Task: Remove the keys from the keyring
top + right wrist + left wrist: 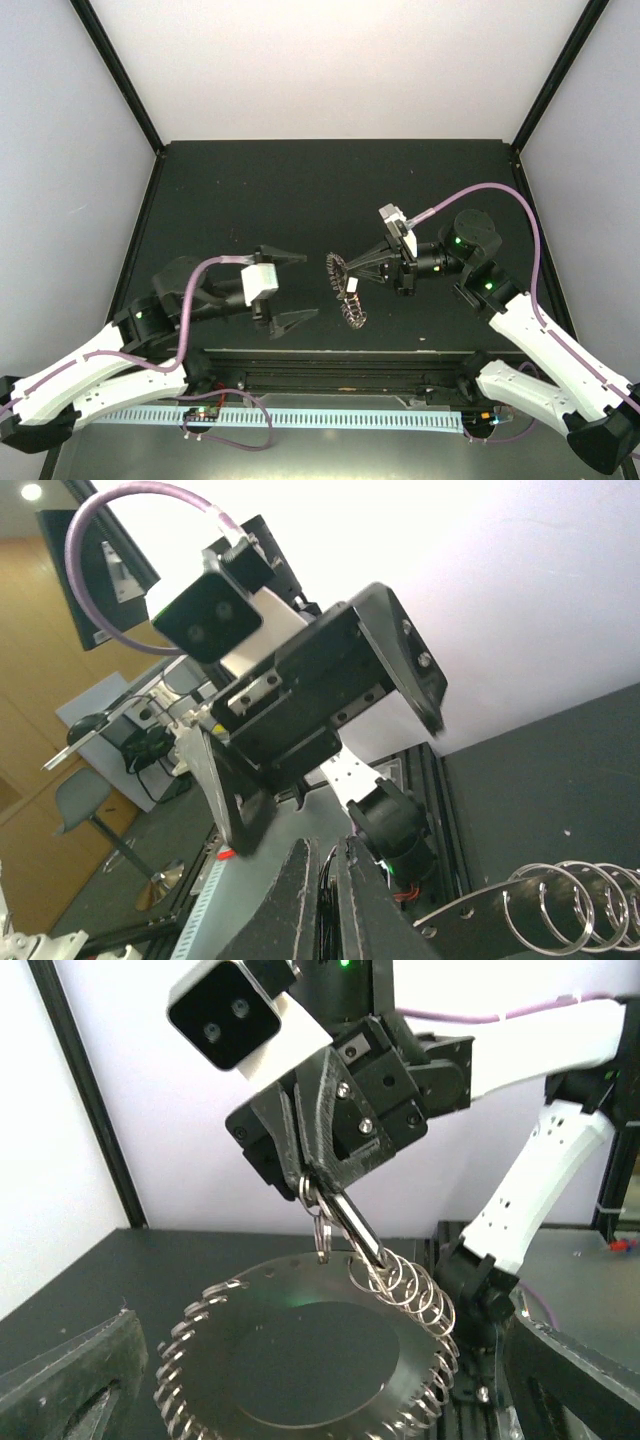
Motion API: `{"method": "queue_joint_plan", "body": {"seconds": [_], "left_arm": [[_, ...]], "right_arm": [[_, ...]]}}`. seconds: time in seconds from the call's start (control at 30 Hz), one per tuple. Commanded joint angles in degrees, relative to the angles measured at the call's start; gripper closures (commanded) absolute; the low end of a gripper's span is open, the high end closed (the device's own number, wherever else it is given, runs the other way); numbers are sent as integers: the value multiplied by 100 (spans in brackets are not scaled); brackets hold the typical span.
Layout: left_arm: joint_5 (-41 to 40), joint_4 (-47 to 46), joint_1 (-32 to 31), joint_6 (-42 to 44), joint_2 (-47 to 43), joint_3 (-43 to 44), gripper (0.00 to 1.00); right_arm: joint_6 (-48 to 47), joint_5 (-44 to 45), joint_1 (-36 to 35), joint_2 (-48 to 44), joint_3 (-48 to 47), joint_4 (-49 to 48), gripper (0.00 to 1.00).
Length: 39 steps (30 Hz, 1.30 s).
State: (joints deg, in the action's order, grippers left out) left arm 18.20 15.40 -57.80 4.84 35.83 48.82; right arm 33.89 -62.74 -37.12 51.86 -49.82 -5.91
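The keyring (300, 1360) is a flat grey ring fringed with wire loops. It hangs tilted below my right gripper (322, 1182), which is shut on a slim silvery key (352, 1228) and a small loop joined to the ring's rim. In the top view the keyring (340, 272) sits at the table's middle, right at the tips of the right gripper (354, 277). My left gripper (295, 288) is open and empty just left of the ring, its fingers (70, 1385) either side of it. The right wrist view shows the right gripper (335, 880) closed and the ring's edge (480, 920).
The black table (250, 190) has white walls around it. A black rail (330, 360) runs along the near edge between the arm bases. The left arm's camera and open fingers (220, 790) fill the right wrist view.
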Motion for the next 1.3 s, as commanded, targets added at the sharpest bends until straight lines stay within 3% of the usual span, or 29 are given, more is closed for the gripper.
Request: {"method": "queue_joint_plan", "body": {"seconds": [0.0, 0.17, 0.5, 0.7, 0.83, 1.0, 1.27], "left_arm": [[377, -174, 161, -212, 43, 312, 1], [736, 157, 275, -75, 383, 722, 2], [1923, 378, 293, 318, 1457, 1463, 20], [3251, 202, 278, 74, 2126, 1644, 40], [3391, 109, 274, 2, 2262, 1542, 46], [3380, -141, 278, -121, 2351, 1411, 73], [3390, -494, 278, -335, 2392, 1224, 69]], "right_arm": [[-43, -625, 21, 0, -374, -476, 99], [-42, -1111, 25, 18, -578, -430, 99], [-154, -1475, 21, -24, -621, -169, 99], [-265, -1494, 26, -10, -595, -90, 99], [-286, -1539, 26, -12, -607, -98, 99], [-290, -1589, 23, 25, -587, -101, 99], [-276, -1592, 12, 53, -562, -137, 99]]}}
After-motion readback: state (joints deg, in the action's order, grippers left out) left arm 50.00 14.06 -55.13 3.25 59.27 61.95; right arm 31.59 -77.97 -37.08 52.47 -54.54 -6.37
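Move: Roughly 6 cm to the right of the wide-open left fingers and 2 cm farther out, a shade lower, is the key, sticking out of the shut right fingertips. The ringed disc hangs under it, its middle some 7 cm to the left hand's right, level with it fore and aft, and about 6 cm below it. For the right hand the key is at its fingertips, about 1 cm back, 1 cm left and 1 cm below. Rising some 2 cm first, the left hand then reaches about 7 cm right towards the key, sinking again and drawing 3 cm back as its fingers swing nearly 30 degrees clockwise and narrow to about a third open, around the rim beneath the right fingertips. Still gripping, the right hand comes 4–5 cm back and a little up, turning some 15 degrees counter-clockwise, then holds. ##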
